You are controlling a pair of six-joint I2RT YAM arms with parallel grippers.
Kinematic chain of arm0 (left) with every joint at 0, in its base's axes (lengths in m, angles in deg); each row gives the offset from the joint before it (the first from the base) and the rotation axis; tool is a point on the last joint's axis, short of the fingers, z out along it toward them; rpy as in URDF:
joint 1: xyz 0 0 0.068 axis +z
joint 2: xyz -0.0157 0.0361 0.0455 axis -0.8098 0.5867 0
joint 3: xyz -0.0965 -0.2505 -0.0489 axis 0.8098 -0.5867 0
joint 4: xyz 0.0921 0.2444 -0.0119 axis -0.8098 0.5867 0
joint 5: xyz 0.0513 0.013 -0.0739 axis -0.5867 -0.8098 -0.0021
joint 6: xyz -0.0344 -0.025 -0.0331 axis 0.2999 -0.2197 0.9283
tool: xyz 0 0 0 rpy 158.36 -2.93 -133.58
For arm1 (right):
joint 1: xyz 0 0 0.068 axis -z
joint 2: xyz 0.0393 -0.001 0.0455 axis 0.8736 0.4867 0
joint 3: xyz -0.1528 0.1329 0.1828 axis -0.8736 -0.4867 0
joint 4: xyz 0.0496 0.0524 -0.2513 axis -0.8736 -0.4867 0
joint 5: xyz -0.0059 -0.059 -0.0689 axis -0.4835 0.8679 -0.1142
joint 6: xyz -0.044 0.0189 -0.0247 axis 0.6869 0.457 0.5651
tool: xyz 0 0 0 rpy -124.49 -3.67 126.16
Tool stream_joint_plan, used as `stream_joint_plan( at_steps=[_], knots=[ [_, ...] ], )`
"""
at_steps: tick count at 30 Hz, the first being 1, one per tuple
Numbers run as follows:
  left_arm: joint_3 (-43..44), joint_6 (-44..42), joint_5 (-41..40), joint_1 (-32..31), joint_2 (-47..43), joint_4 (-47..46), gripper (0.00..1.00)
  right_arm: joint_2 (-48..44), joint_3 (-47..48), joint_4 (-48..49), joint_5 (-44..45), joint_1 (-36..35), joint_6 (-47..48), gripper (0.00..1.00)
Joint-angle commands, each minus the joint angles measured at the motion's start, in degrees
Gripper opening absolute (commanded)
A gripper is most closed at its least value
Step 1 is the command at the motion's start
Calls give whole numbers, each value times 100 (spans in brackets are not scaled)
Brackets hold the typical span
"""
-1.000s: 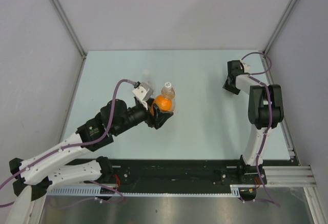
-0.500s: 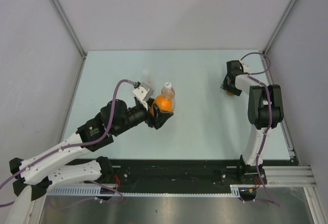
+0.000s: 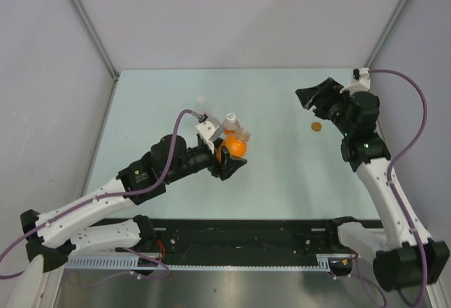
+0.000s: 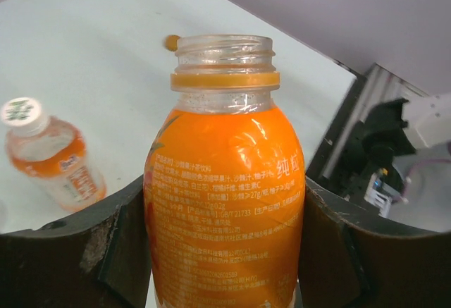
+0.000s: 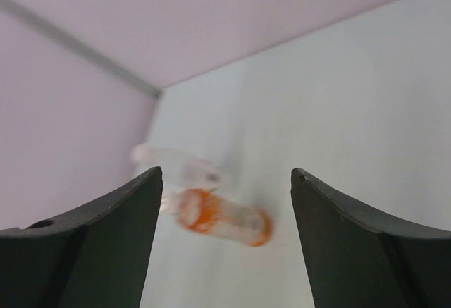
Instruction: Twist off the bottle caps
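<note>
My left gripper [image 3: 230, 158] is shut on the body of the taller orange-drink bottle [image 3: 237, 147] and holds it upright. In the left wrist view the bottle [image 4: 224, 181] fills the frame between my fingers [image 4: 84, 244]; its neck is open, with only an orange ring and no cap. A small orange cap [image 3: 316, 127] lies on the table, also far off in the left wrist view [image 4: 171, 41]. A small bottle with a white cap [image 3: 231, 120] stands just behind the held one, left in the wrist view [image 4: 51, 158]. My right gripper [image 3: 311, 97] is open and empty, above and left of the orange cap.
A faint clear bottle shape [image 3: 201, 101] stands further back left. The right wrist view shows only blurred bottle shapes [image 5: 220, 216] far off between my open fingers [image 5: 99, 230]. Grey walls enclose the pale table [image 3: 282, 181] on three sides.
My right arm has lifted and swung away from the back right spot, leaving the orange cap on the table. My left gripper has shifted the held bottle slightly right.
</note>
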Motion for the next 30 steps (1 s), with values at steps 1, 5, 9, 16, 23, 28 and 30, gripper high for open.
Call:
stream_joint_plan(
  at_steps=[1, 5, 9, 16, 23, 28, 30],
  knots=[
    [144, -479, 1900, 51, 36, -670, 0, -937, -954, 1405, -2651, 16, -1152, 79],
    [-128, -533, 2645, 42, -61, -1401, 0, -1503, -1053, 1575, -3697, -291, -1445, 83],
    [90, -638, 2926, 42, 323, -1332, 0, -2092, -1044, 1407, -3813, -563, -1463, 89],
    [610, -630, 3156, 42, 1186, -988, 0, -2611, -1044, 1337, -3867, -713, -1700, 100],
    [706, -603, 3015, 42, 1362, -1068, 0, -2691, -948, 513, -3358, -1327, -1086, 100],
    [768, -603, 3041, 42, 1442, -1076, 0, -2568, -869, 28, -2700, -2082, -559, 100],
    [768, -594, 3050, 42, 1468, -1076, 0, -2515, -842, -95, -2479, -2320, -418, 100]
  ],
)
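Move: The open bottle, held in the left gripper just right of and above its hand point, lies some 19 cm nearer the base than the right hand, about 23 cm to its left and 2 cm higher. The removed cap rests about 9 cm ahead, 10 cm right and 29 cm below the right hand. From the left hand, the right gripper is roughly 20 cm farther out and 25 cm right; the standing orange bottle is about 18 cm ahead, 1 cm left, 22 cm lower. Back and to its left, the right hand sweeps some 25 cm from above the cap towards the open bottle, rising at first and sinking slightly at the end, turning about 50 degrees counter-clockwise while its fingers spread fully. The left hand keeps its grip on the bottle, draws back and then shifts right, turning some 30 degrees clockwise to bring the mouth towards the right fingers. ##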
